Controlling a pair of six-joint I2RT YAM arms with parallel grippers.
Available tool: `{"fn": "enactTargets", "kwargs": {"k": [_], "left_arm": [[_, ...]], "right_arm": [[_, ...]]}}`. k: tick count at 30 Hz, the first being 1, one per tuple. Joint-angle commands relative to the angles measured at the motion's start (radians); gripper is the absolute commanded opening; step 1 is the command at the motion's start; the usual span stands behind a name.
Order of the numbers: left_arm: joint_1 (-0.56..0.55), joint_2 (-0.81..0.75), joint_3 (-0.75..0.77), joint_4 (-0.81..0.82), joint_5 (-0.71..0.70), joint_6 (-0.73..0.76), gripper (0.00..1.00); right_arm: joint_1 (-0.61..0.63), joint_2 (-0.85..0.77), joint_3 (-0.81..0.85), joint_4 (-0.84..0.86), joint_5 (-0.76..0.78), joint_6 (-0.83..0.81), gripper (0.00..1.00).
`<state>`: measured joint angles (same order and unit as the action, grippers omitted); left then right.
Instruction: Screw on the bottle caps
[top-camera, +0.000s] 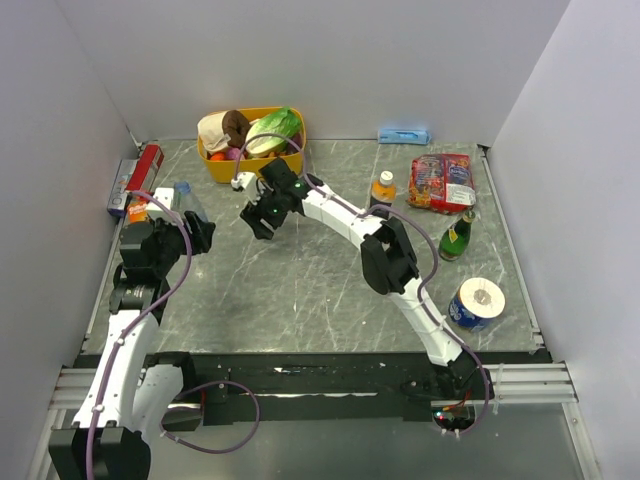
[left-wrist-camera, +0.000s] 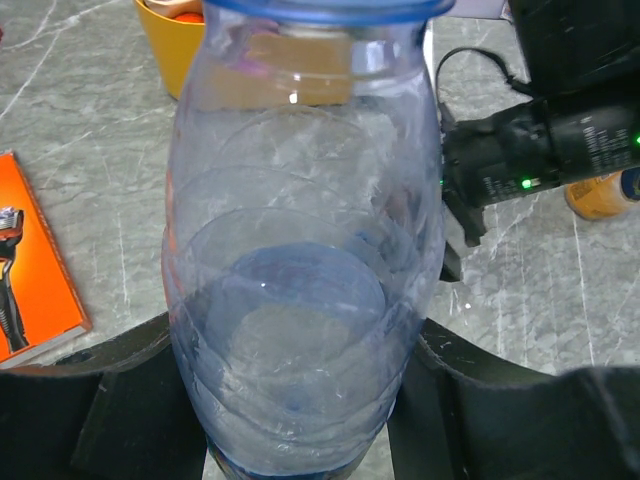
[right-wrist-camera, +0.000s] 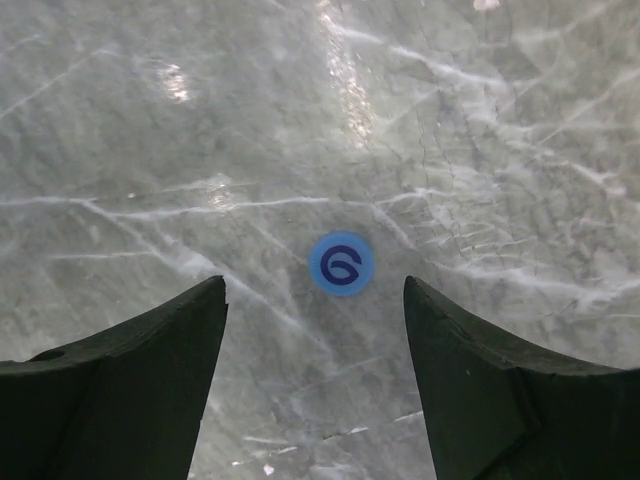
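My left gripper (left-wrist-camera: 300, 400) is shut on the clear water bottle (left-wrist-camera: 300, 230), its dark fingers (left-wrist-camera: 120, 400) pressed against both sides of the lower body. In the top view this bottle (top-camera: 185, 196) is at the table's left side, in front of the left gripper (top-camera: 194, 232). A blue cap (right-wrist-camera: 341, 264) with a dark logo lies flat on the marble. My right gripper (right-wrist-camera: 313, 290) hangs open above it, the cap just beyond the gap between the fingertips. From above, the right gripper (top-camera: 262, 216) is left of centre. The orange-liquid bottle (top-camera: 383, 189) stands upright at the back right with a pale top.
A yellow basket (top-camera: 214, 172) of toy food stands at the back. An orange-red box (top-camera: 137, 178) lies at the far left. A snack bag (top-camera: 441, 181), a dark green bottle (top-camera: 457, 235) and a blue-and-white can (top-camera: 475, 304) are on the right. A small blue object (top-camera: 403, 135) is by the back wall.
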<state>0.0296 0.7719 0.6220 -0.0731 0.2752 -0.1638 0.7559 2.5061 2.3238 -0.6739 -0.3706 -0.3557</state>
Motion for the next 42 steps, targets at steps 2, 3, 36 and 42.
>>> {"fn": "enactTargets", "kwargs": {"k": [2,3,36,42], "left_arm": [[0.006,0.007,0.018,0.042,0.047,-0.023,0.01],[0.006,0.009,0.016,0.048,0.048,-0.023,0.01],[0.009,0.053,0.022,0.101,0.030,-0.062,0.01],[0.009,0.067,0.024,0.090,0.047,-0.049,0.01]], "right_arm": [[-0.004,0.051,0.060,-0.027,0.076,0.083,0.75],[-0.003,0.057,0.078,-0.032,0.084,0.086,0.75],[0.062,0.125,0.111,-0.056,0.245,0.109,0.59],[0.053,0.099,0.065,-0.049,0.220,0.092,0.56]]}}
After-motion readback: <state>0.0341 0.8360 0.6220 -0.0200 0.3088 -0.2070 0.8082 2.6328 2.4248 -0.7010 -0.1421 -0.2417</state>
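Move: The blue cap lies flat on the table almost under the right fingers, about 6 cm below them, some 1 cm ahead and 1 cm to their left. About 21 cm ahead and 3 cm left of the right hand is the vegetable bin, its middle 2 cm lower. The orange bottle stands 26 cm to the right and 6 cm ahead, its middle about 2 cm higher. From the left hand the cap is roughly 9 cm ahead, 14 cm right and 20 cm down. The blue cap is what the right hand sinks onto, nearly 5 cm down, mostly early on, then staying at that height with only slight sideways shifts. The wrist tips the fingers a little steeper and turns about 10 degrees clockwise as they close partway, one tip to either side of the cap, without gripping it. The left hand keeps the clear bottle clasped, nearly still. ##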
